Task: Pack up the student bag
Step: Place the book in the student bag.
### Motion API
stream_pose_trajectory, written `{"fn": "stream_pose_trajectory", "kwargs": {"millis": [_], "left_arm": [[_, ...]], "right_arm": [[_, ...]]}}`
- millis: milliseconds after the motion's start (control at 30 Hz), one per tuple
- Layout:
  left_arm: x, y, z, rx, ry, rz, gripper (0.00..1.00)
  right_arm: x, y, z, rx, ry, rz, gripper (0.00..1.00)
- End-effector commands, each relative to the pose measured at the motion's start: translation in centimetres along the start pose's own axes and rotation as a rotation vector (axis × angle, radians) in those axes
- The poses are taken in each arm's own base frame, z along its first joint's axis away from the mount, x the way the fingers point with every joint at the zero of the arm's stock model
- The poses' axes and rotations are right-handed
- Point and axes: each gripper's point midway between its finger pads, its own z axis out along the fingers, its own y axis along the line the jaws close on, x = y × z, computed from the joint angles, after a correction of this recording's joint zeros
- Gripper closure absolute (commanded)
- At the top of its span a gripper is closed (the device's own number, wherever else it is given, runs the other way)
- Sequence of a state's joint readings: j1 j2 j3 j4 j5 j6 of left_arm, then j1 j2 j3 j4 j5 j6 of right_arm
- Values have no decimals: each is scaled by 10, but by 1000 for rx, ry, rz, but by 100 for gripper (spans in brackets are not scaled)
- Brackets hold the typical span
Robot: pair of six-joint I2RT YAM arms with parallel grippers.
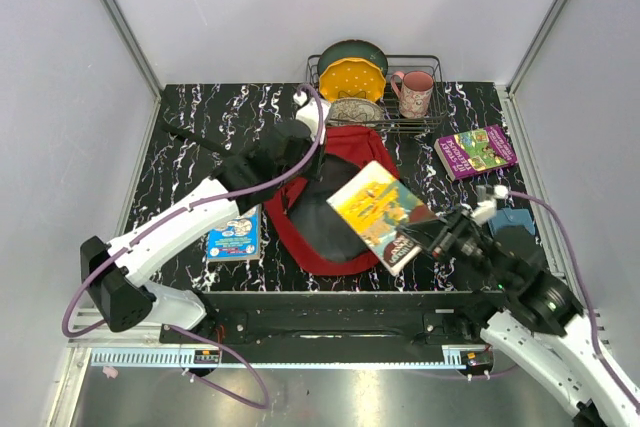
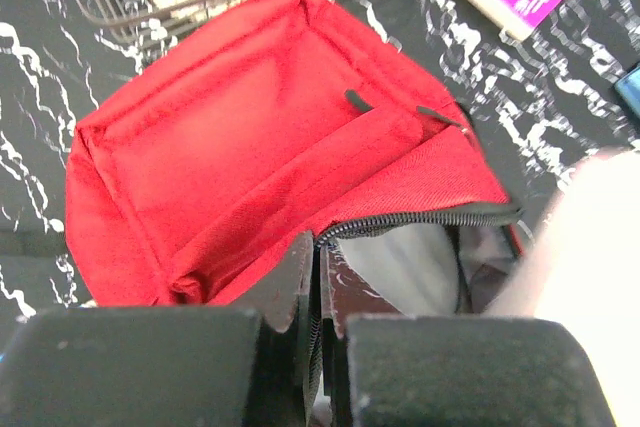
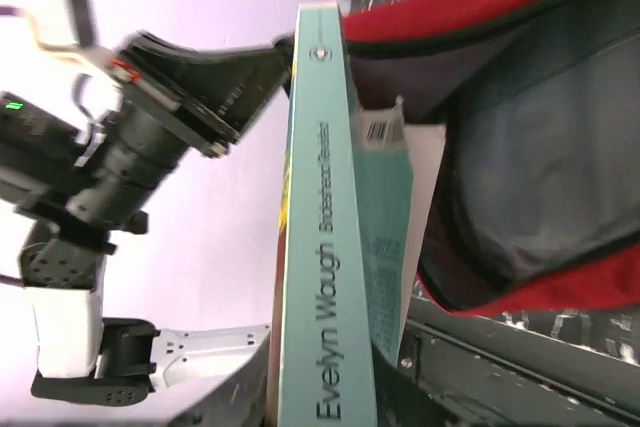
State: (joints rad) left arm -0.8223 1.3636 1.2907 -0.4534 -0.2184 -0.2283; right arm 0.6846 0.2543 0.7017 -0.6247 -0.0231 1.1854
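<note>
The student bag (image 1: 340, 152) lies open in the middle of the table, red outside with dark lining. In the left wrist view my left gripper (image 2: 322, 282) is shut on the zipper edge of the bag (image 2: 250, 137), holding the mouth open. Seen from above, the left gripper (image 1: 290, 172) sits at the bag's left rim. My right gripper (image 1: 428, 237) is shut on a book (image 1: 382, 212) with a yellow cover, held tilted over the bag's opening. In the right wrist view the book's teal spine (image 3: 325, 247) stands at the bag's mouth (image 3: 530, 147).
At the back stands a wire dish rack (image 1: 425, 125) with plates and a pink mug (image 1: 415, 92). A purple book (image 1: 476, 150) lies at the back right, and a small blue book (image 1: 236, 235) lies left of the bag. A blue object (image 1: 515, 219) sits by the right arm.
</note>
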Motion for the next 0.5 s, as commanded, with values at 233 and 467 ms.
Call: {"fn": "stream_pose_trajectory", "kwargs": {"millis": [233, 467], "left_arm": [[-96, -13, -54, 76, -250, -79, 100], [-55, -25, -51, 159, -180, -74, 100]], "right_arm": [[38, 34, 63, -219, 235, 124, 100], [39, -1, 105, -220, 180, 284, 100]]}}
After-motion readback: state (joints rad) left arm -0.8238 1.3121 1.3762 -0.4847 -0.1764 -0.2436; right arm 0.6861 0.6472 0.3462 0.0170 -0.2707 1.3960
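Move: The right hand holds the yellow book; the bag's open mouth lies about 18 cm to its left, 8 cm ahead and some 15 cm below. From that hand, the wallet is about 28 cm to the right and 10 ahead, the purple book 19 to the right and 25 ahead, both some 22 below. For the left hand, already gripping the zipped edge of the flap, the mouth is about 6 cm back, 3 to the right and 14 below. Still pinching the book, the right hand swings it left and then mainly down into the bag's mouth, some 9 cm each way, edging forward as it tips the book about 15 degrees nose-down and turns slightly counter-clockwise. The left hand keeps its pinch on the flap's zipped edge, raises it about 5 cm, then holds nearly still. ##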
